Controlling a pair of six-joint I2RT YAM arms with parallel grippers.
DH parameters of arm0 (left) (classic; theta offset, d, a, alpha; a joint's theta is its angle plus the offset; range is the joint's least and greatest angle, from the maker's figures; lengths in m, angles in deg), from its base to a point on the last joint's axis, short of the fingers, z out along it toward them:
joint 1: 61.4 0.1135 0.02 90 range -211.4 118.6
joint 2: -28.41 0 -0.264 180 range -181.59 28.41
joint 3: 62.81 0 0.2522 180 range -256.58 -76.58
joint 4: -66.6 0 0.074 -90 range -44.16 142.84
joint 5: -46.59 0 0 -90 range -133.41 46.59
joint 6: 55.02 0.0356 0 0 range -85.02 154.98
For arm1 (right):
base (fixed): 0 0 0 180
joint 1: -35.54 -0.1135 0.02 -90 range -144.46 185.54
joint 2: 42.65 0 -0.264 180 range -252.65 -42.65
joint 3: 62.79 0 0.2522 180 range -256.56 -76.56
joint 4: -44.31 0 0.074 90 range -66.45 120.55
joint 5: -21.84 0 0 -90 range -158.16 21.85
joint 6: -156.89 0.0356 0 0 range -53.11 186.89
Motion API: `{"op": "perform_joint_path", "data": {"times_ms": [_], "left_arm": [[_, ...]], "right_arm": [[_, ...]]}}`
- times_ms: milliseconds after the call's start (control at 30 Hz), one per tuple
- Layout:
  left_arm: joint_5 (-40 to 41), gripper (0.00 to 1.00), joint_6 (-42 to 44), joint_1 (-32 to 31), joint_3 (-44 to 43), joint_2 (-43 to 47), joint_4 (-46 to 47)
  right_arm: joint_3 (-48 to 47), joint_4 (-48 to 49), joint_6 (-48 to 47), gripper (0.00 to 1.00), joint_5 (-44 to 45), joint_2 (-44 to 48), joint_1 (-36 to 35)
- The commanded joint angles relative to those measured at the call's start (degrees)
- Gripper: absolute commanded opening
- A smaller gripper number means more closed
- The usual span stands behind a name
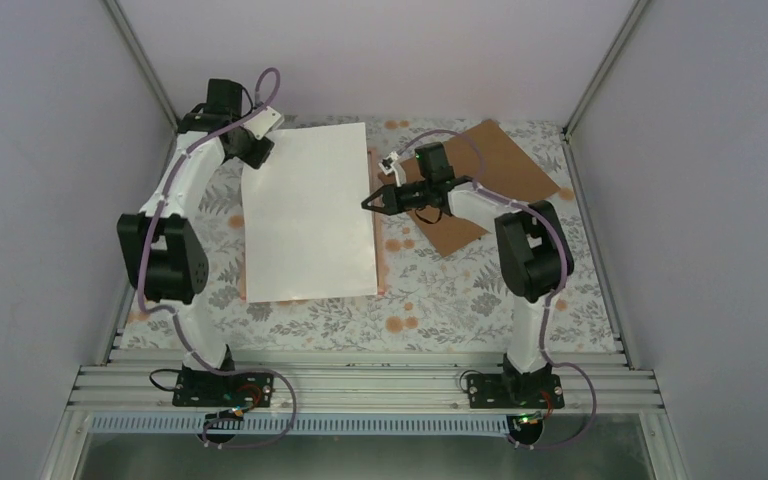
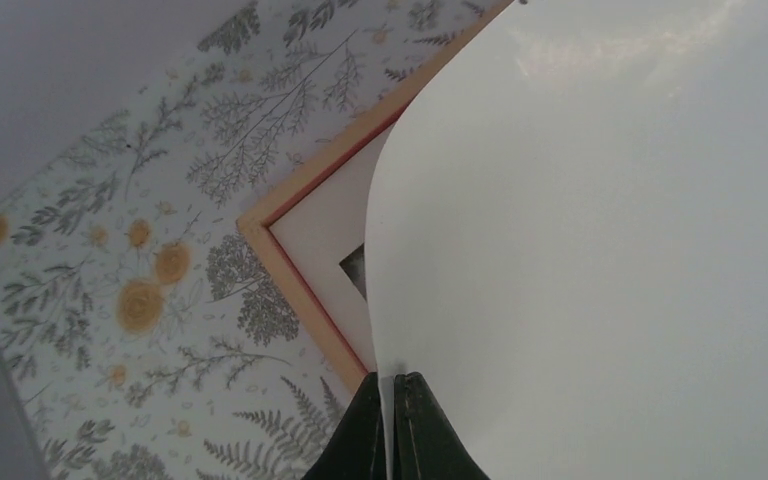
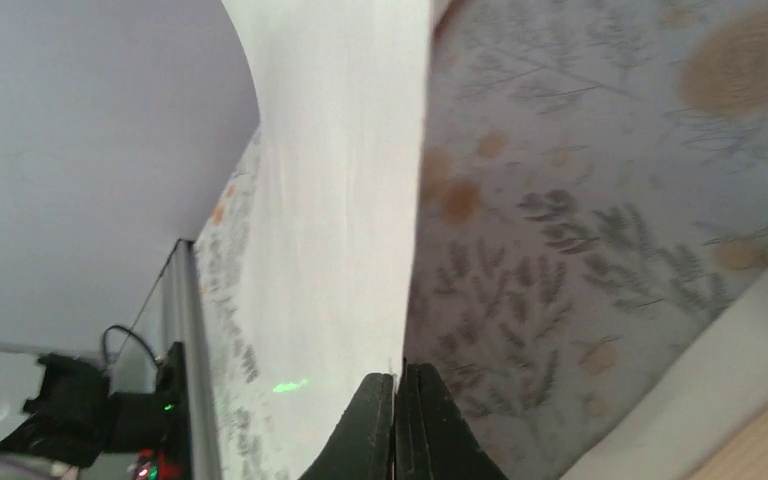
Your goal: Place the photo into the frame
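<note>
The photo [image 1: 305, 210] lies white side up over the pink frame [image 1: 379, 235], whose thin rails show along its right and near edges. My left gripper [image 1: 261, 155] is shut on the photo's far left corner. In the left wrist view the jaws [image 2: 392, 380] pinch the sheet's edge, and the photo [image 2: 610, 250] curves up above the frame's corner [image 2: 290, 275]. My right gripper [image 1: 370, 202] is at the photo's right edge. Its jaws [image 3: 397, 378] are closed on the edge of the sheet [image 3: 340, 200], which bows upward.
A white border mat [image 2: 315, 235] sits inside the frame under the photo. A brown backing board [image 1: 495, 165] lies at the back right, partly under my right arm. The floral table cover [image 1: 440, 290] is walled in on three sides.
</note>
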Motion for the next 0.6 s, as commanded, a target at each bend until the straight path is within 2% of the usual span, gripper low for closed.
{"op": "perform_joint_path", "data": {"times_ms": [0,200,333,567], "left_arm": [[-2.44,0.03,1.03,1.98,-4.71,-6.17,7.14],[-4.65,0.03,-0.66,2.10,-9.81,-14.10,10.00],[-6.41,0.03,-1.97,2.10,-14.55,-17.73,8.24],[-5.79,0.02,-0.97,2.10,-10.27,-16.61,7.97]], "right_arm": [[-4.41,2.96,1.86,0.04,5.38,-4.14,-0.37],[-6.95,4.19,2.60,0.04,7.32,-8.50,-0.48],[-7.28,3.94,1.93,0.04,9.04,-9.40,-0.62],[-8.51,0.87,-1.66,0.04,11.64,-10.02,-0.09]]}}
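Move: Below the left hand, which grips the photo's far-left corner, the frame with the cream mat already in it has its middle some 20 cm down, about 4 back and 10 to the right; its far-left corner is 17 cm ahead and 7 left. From the right hand, on the photo's right edge, the frame's middle lies 6 cm ahead, 13 left and 12 below; the brown board is centred about 15 ahead and 26 right. Carrying the photo forward and down over the frame, both hands keep their pinch: the left goes about 8 cm forward towards the far-left corner and sinks some 5 cm, the sinking done in the first half. The right goes about 5 cm forward and nearly as far down, yawing slightly clockwise; both ease to a stop. ##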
